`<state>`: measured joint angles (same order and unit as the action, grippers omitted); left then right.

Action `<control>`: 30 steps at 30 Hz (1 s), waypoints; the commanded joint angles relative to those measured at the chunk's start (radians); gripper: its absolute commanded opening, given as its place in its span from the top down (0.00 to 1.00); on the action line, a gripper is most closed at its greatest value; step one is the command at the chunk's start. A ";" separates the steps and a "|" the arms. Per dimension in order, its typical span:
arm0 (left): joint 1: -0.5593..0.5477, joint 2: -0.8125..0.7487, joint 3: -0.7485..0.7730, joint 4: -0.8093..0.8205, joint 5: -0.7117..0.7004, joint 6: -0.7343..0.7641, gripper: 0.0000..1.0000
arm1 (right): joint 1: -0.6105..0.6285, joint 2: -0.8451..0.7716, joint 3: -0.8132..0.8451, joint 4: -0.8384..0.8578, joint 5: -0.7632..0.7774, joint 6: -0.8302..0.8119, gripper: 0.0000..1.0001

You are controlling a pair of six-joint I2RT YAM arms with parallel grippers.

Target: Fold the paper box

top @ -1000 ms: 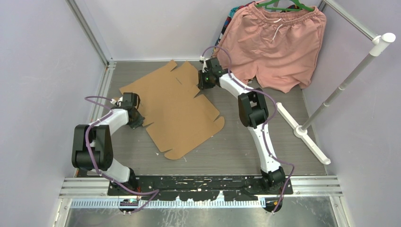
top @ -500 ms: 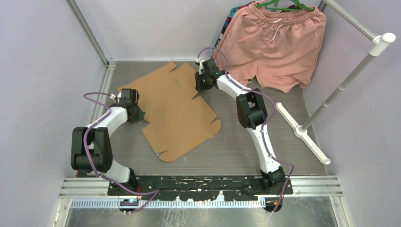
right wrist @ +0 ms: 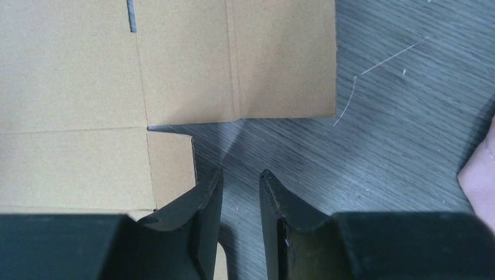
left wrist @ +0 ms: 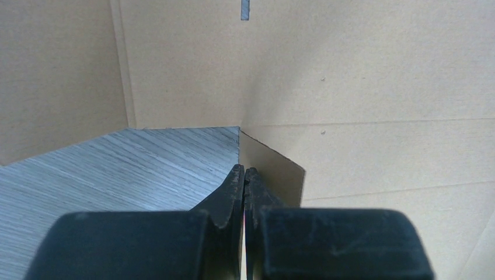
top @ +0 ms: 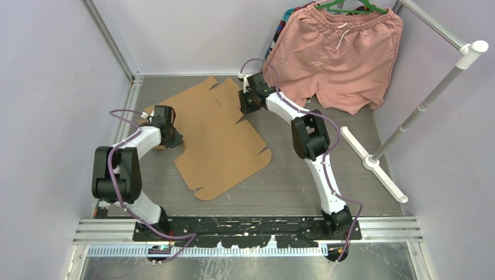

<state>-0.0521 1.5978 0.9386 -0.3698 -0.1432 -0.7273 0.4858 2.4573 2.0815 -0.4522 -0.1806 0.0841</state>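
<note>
The paper box (top: 216,134) is a flat brown cardboard sheet with flaps and notches, lying unfolded on the grey table. My left gripper (top: 175,141) is at a notch in the sheet's left edge. In the left wrist view it (left wrist: 244,171) is shut, tips at the notch corner, with a small shaded tab (left wrist: 280,175) just beside its right finger and cardboard (left wrist: 379,87) beyond. My right gripper (top: 243,107) is at the sheet's far right edge. In its wrist view it (right wrist: 240,175) is slightly open over bare table, its left finger over a tab of the cardboard (right wrist: 70,87).
Pink shorts (top: 338,52) hang on a green hanger at the back right, a corner showing in the right wrist view (right wrist: 481,169). A white garment rack with a floor foot (top: 373,163) stands at the right. Metal frame rails run along the left wall (top: 125,116).
The sheet has shifted a little to the left, its near corner swinging left. My left gripper has moved away from me and to the right along the edge; my right gripper has edged left.
</note>
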 commanded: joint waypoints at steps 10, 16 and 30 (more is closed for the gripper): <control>-0.034 0.064 0.065 0.049 0.017 0.016 1.00 | 0.012 -0.114 -0.040 0.020 0.021 -0.026 0.64; -0.045 0.094 0.090 0.044 0.014 0.022 0.99 | 0.013 -0.136 -0.061 0.033 0.026 -0.027 0.62; -0.086 0.161 0.152 0.015 0.018 0.044 0.74 | 0.026 -0.145 -0.077 0.041 0.024 -0.038 0.62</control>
<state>-0.1211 1.7390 1.0470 -0.3592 -0.1337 -0.6994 0.4995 2.3947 2.0087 -0.4412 -0.1539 0.0616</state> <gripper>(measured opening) 0.221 0.381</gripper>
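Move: Just right of the left hand's closed fingertips, about 1 cm off, 1 cm ahead and 1 cm lower, the left flap already stands up steeply at its notch. The left side panel lies roughly 9 cm left and 6 cm ahead of that hand, and the rounded near panel 13 cm right and 9 cm back. The right flap is about 3 cm left, 2 cm back and 2 cm below the right hand, with the far-right panel some 6 cm left and 7 cm ahead. Pushing the raised left flap inward over the sheet, the left hand first sinks about 1 cm, then travels rightward and forward, some 4 cm in all, turning slightly clockwise; its shut fingers part a little near the end, the right one still against the flap. The right hand keeps its part-open fingers at the right notch, left finger against the flap's outer side, easing about 1 cm back and, after a small dip, 1 cm up. ##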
